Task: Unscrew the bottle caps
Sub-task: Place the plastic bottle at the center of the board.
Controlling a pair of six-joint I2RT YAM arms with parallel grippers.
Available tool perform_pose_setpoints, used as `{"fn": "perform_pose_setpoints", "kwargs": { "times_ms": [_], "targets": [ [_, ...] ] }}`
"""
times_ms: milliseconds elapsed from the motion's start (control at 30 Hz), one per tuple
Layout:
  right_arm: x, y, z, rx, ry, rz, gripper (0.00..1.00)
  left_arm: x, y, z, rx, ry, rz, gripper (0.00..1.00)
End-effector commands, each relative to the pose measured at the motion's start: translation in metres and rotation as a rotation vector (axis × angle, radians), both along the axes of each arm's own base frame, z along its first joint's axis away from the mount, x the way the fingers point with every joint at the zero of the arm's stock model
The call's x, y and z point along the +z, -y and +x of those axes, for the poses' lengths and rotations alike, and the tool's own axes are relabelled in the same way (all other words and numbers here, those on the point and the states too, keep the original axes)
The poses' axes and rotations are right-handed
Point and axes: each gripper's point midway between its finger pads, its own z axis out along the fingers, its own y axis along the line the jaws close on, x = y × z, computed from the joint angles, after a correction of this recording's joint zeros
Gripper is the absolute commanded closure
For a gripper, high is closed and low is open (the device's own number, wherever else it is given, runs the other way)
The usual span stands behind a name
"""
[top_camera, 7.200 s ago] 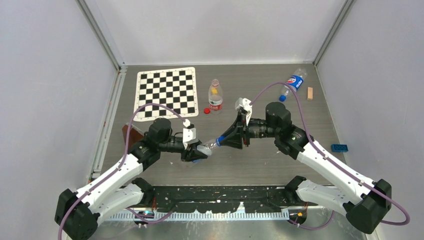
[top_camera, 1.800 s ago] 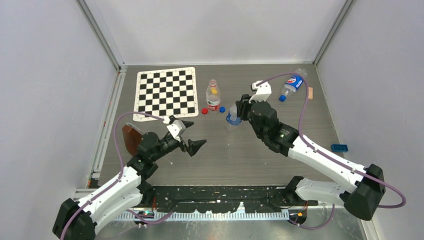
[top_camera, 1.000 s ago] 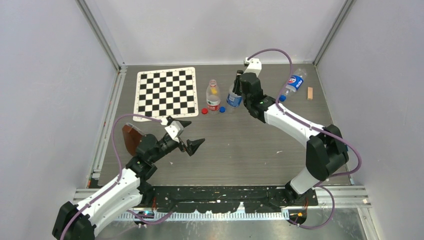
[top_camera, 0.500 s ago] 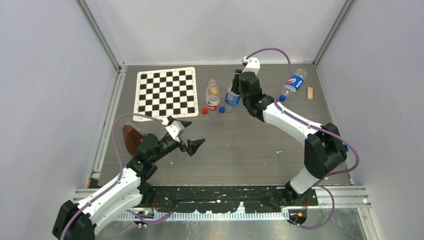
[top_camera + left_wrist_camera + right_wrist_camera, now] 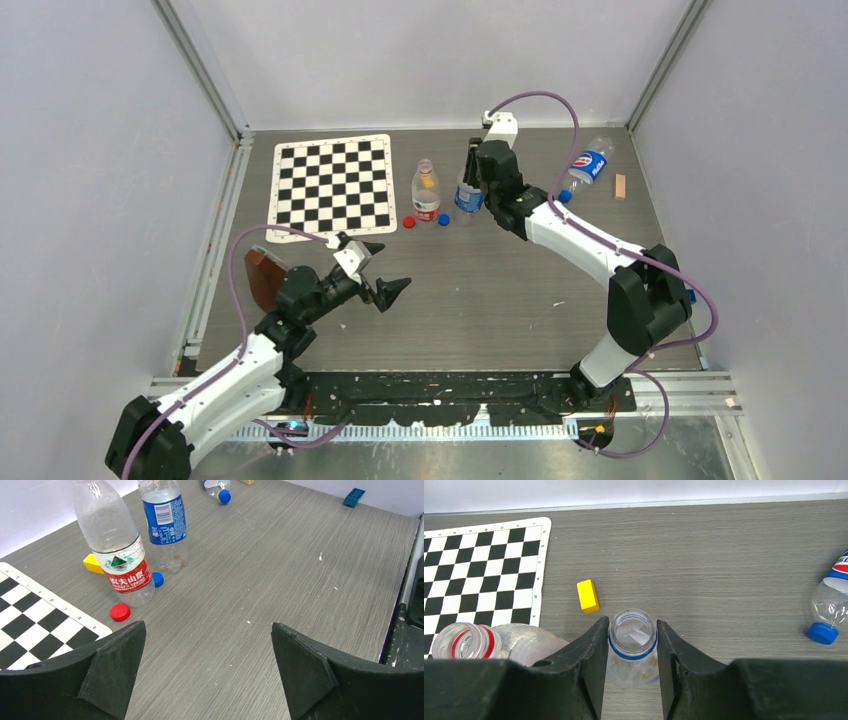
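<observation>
A red-labelled bottle (image 5: 427, 195) (image 5: 117, 555) stands uncapped next to the chessboard, its open mouth (image 5: 469, 640) showing. Right beside it stands a blue-labelled bottle (image 5: 467, 196) (image 5: 165, 520), also uncapped, with my right gripper (image 5: 470, 176) (image 5: 632, 622) opening around its neck (image 5: 632, 645). A red cap (image 5: 409, 222) (image 5: 120, 612) and a blue cap (image 5: 443, 219) (image 5: 158, 579) lie loose on the table by these bottles. Another blue-labelled bottle (image 5: 588, 165) (image 5: 831, 600) lies at the back right with its blue cap (image 5: 565, 196) (image 5: 822, 633) on. My left gripper (image 5: 392, 265) (image 5: 207, 630) hangs open and empty, well in front.
A chessboard mat (image 5: 330, 185) (image 5: 484, 565) lies at the back left. A yellow block (image 5: 588, 595) (image 5: 93, 563) sits behind the two standing bottles. A small wooden block (image 5: 620, 186) lies at the far right, a blue brick (image 5: 354, 496) near the right edge, a brown object (image 5: 262, 278) at the left.
The right arm carried the blue-labelled bottle to the back and stood it beside the red-labelled one; over the last second it only settled slightly. The left arm opened and moved a short way, then held still.
</observation>
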Motion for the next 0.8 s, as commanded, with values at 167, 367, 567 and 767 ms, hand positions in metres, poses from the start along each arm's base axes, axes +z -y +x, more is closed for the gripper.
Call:
{"fn": "perform_pose_setpoints", "kwargs": {
  "times_ms": [167, 367, 567, 767],
  "targets": [
    [0.018, -0.003, 0.006, 0.003, 0.035, 0.005, 0.48, 0.015, 0.003, 0.001, -0.012, 0.051, -0.034, 0.00],
    [0.021, -0.005, 0.008, 0.005, 0.037, 0.017, 0.36, 0.016, 0.003, 0.001, -0.012, 0.052, -0.032, 0.00],
    [0.026, -0.005, 0.008, 0.003, 0.040, 0.027, 0.30, 0.016, 0.003, 0.002, -0.012, 0.054, -0.029, 0.00],
    [0.032, -0.007, 0.008, 0.013, 0.048, 0.041, 0.29, 0.017, 0.004, 0.002, -0.011, 0.057, -0.027, 0.00]
  ]
}}
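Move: The right gripper still holds the open blue-label plastic bottle by its neck; the middle of the bottle is about 10 cm straight below the hand point. The open red-label bottle stands level with it, some 10 cm to its left, with the blue cap on the table between them, about 5 cm left of the hand. The yellow block lies roughly 10 cm ahead and 8 cm left. From the left gripper the blue-label bottle is about 21 cm ahead and 15 cm right. Hold the right gripper where it is, at the neck of the blue-label bottle, with its wrist steady, and spread the fingers from their grip to about 70% open, so both pads come clear of the neck on the left and right. Don't lift or draw back yet; stay around the bottle mouth, within half a centimetre or so. ##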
